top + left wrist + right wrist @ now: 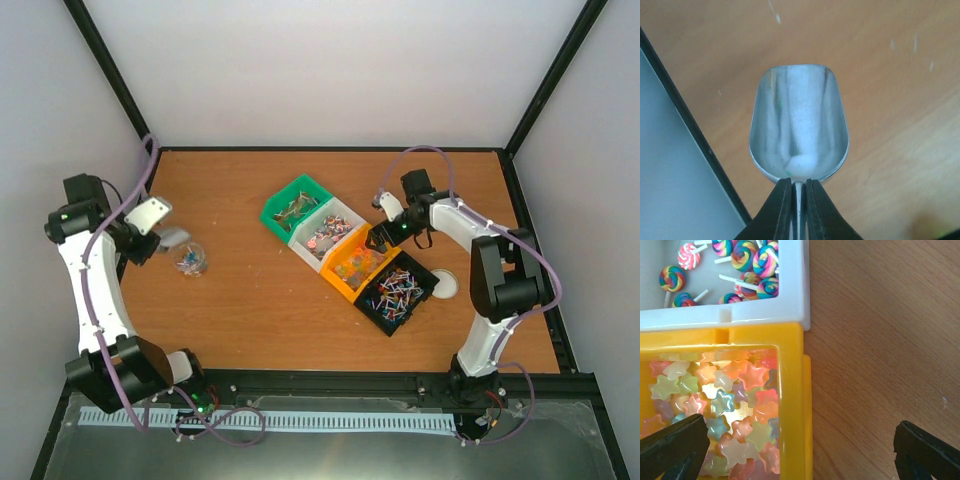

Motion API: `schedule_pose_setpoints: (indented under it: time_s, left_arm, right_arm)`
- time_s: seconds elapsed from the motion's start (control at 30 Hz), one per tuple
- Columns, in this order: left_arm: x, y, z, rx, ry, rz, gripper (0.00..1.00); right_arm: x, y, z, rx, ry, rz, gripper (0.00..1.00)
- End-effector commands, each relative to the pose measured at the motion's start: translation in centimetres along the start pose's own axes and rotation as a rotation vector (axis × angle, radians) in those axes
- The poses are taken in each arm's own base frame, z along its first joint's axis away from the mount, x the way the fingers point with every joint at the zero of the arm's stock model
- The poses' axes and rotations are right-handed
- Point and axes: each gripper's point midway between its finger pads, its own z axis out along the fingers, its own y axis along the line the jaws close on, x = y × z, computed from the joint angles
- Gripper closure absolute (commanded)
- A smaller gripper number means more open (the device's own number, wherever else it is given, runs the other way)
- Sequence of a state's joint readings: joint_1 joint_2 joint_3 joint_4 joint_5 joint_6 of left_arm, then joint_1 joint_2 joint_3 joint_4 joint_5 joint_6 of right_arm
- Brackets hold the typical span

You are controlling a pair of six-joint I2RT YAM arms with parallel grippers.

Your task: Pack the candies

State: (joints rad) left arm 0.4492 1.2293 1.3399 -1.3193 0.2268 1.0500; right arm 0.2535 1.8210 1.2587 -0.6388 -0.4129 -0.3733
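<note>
The candies lie in four bins set in a diagonal row: brownish ones in the green bin (297, 205), pink-red ones in the white bin (326, 232), star-shaped ones (730, 405) in the yellow bin (790, 405) and stick-like ones in the black bin (400, 290). Swirl lollipops (747, 257) fill the white bin (765, 310) in the right wrist view. My left gripper (799, 184) is shut on the handle of a metal scoop (799, 120), which is empty and hangs over bare table at the left. My right gripper (800, 450) is open, straddling the yellow bin's right wall.
A small clear container (190, 260) with a few coloured candies sits just right of the scoop (173, 238). A round white lid lies on the table beside the black bin. A black frame rail (695, 135) runs along the table's left edge.
</note>
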Motion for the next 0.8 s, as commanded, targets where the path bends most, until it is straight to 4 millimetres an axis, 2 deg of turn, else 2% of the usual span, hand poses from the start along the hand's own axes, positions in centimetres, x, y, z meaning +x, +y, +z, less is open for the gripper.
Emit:
schedule_pose_setpoints:
  time_s: [0.0,0.03,0.17,0.23,0.4,0.53,0.7,0.77]
  left_arm:
    - [-6.1,0.7,-3.4,0.068,-0.265,-0.298,0.99]
    - [-6.9,1.3,-3.7,0.069,-0.295,-0.357,0.99]
    - [-9.4,4.1,-4.5,0.049,-0.404,-0.558,0.99]
    - [-10.3,4.9,-4.1,0.045,-0.420,-0.609,0.99]
    - [-12.5,5.2,-1.1,0.010,-0.363,-0.666,0.99]
    - [-14.5,5.3,2.4,-0.056,-0.323,-0.714,0.99]
    - [-17.2,2.8,7.2,-0.109,-0.335,-0.688,0.99]
    - [-17.7,2.0,9.8,-0.154,-0.302,-0.686,0.99]
  right_arm:
    - [-1.3,0.6,-2.0,0.004,-0.069,-0.017,0.00]
    - [-1.3,-0.1,-2.6,0.014,-0.082,-0.007,0.00]
    - [-1.8,-0.4,-3.9,0.032,-0.114,-0.015,0.00]
    - [-2.2,-0.5,-4.7,0.039,-0.134,-0.011,0.00]
    - [-3.2,-1.0,-6.8,0.055,-0.180,0.013,0.00]
    - [-3.2,-2.2,-7.8,0.096,-0.207,0.032,0.00]
    - [-2.6,-4.4,-8.8,0.192,-0.195,0.049,0.00]
    - [-2.0,-5.0,-9.1,0.215,-0.181,0.058,0.00]
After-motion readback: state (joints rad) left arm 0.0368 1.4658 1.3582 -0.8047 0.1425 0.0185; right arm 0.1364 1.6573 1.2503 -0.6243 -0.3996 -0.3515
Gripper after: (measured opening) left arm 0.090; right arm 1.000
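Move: The left hand holds the scoop about 22 cm above the table. The bare table it heads over, short of the green bin, lies some 25 cm ahead and 9 cm right; the candy jar is 8 cm ahead and 6 cm right, the green bin 30 cm ahead and 25 cm right. From the open right hand, the round lid lies 9 cm back, 15 cm right, 7 cm down; the orange bin is 5 cm back and 4 cm left, the black bin 13 cm back and 4 cm right. Keeping the empty scoop pinched in its shut fingers, the left hand sweeps about 15 cm forward and increasingly right, past the candy jar towards the green bin; it first rises some 6 cm, then sinks back as much, turning about 30 degrees counter-clockwise and rolling its left side down. The right hand, fingers wide open, lifts about 6 cm from beside the orange bin while drifting right. ##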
